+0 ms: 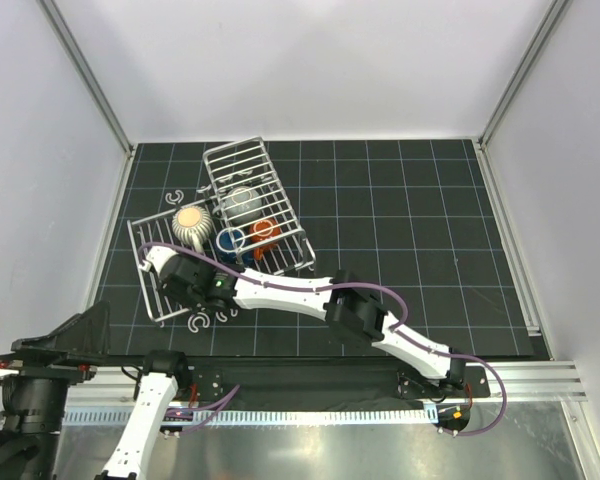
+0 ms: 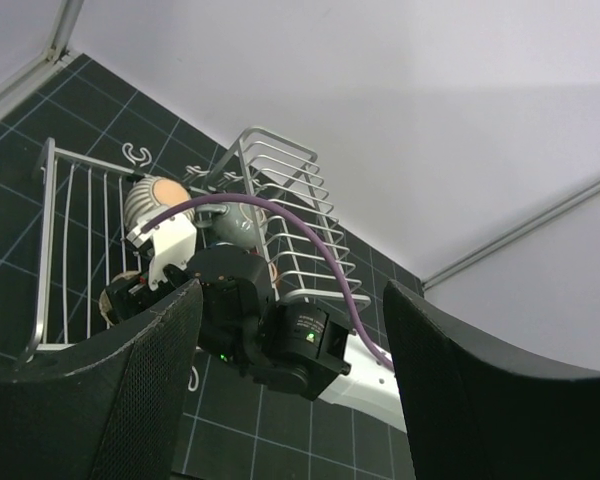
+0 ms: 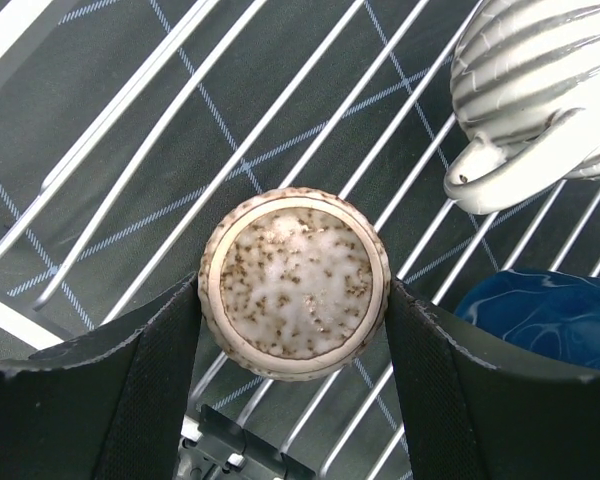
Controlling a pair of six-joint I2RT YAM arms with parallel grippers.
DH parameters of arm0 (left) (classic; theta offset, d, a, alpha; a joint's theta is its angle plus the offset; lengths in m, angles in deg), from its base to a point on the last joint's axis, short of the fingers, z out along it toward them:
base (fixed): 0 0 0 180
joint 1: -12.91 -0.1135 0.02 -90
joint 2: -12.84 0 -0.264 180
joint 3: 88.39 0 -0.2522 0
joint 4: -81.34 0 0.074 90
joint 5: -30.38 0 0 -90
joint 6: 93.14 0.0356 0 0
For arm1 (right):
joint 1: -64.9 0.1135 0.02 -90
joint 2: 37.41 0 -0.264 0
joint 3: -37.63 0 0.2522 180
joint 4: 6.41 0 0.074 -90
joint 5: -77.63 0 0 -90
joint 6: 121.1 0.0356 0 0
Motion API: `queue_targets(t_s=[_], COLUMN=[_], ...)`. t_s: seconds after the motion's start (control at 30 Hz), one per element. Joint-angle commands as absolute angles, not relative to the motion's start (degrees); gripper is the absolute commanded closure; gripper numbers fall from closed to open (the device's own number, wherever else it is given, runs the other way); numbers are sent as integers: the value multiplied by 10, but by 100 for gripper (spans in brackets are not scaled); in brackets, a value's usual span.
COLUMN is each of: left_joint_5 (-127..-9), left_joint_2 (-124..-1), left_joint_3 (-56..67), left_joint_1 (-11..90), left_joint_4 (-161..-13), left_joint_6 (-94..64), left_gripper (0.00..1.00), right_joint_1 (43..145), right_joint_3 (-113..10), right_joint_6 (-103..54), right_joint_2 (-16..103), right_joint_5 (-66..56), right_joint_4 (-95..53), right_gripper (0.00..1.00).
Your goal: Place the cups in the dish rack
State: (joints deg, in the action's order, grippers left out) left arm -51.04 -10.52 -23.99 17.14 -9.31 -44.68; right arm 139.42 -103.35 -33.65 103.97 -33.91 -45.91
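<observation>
My right gripper (image 3: 294,300) is shut on a small tan-brown speckled cup (image 3: 294,283), held base-up just above the slats of the dish rack's flat tray (image 3: 180,110). In the top view this gripper (image 1: 163,272) reaches over the tray's left part. A cream striped cup (image 1: 191,224) lies on the tray. A dark blue cup (image 1: 229,240), an orange-red cup (image 1: 264,232) and a speckled grey cup (image 1: 243,200) are in the rack (image 1: 250,165). My left gripper (image 2: 292,290) is open and empty, drawn back near the table's front left, facing the rack.
Small white C-shaped hooks lie on the black mat beside the rack, two behind it (image 1: 177,196) and two in front (image 1: 202,321). My right arm (image 1: 280,292) stretches across the mat in front of the rack. Aluminium frame posts and white walls bound the table.
</observation>
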Motion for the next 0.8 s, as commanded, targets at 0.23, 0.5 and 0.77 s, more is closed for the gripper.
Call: queue_targets(t_s=[0.23, 0.5, 0.77], left_joint_5=[-529, -558, -683], left_joint_2=[-137, -163, -247], left_joint_3=[-215, -155, -29], left_joint_1=[171, 172, 165], left_joint_4=[-156, -259, -318], left_joint_6=[-450, -472, -493], left_gripper=[28, 29, 33], right_joint_1=[1396, 1365, 1235], right_joint_3=[-1077, -1074, -923], right_joint_6=[-358, -346, -191], right_joint_2=[923, 782, 578], right_joint_5=[-367, -397, -361], right_joint_4=[-497, -572, -736], right_gripper=[0, 0, 0])
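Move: The speckled cup is already down on the rack's wires between my right fingers, its middle at the hand point. From that hand the striped cup stands about 13 cm ahead and 2 cm left, the blue cup 9 cm ahead and 8 cm right, and the orange cup 11 cm ahead and 16 cm right, all at roughly its height. From my left hand the speckled cup lies some 21 cm ahead, 5 cm right and 36 cm below. I spread my right fingers fully and let go of the speckled cup on the rack, then pull the hand up off it, slowly at first and then fast, about 30 cm. As it climbs I swing it some 20 cm to the right, tipping the fingers up and turning clockwise. My empty left hand comes forward about 12 cm towards the rack, drifting right, fingers still open. ##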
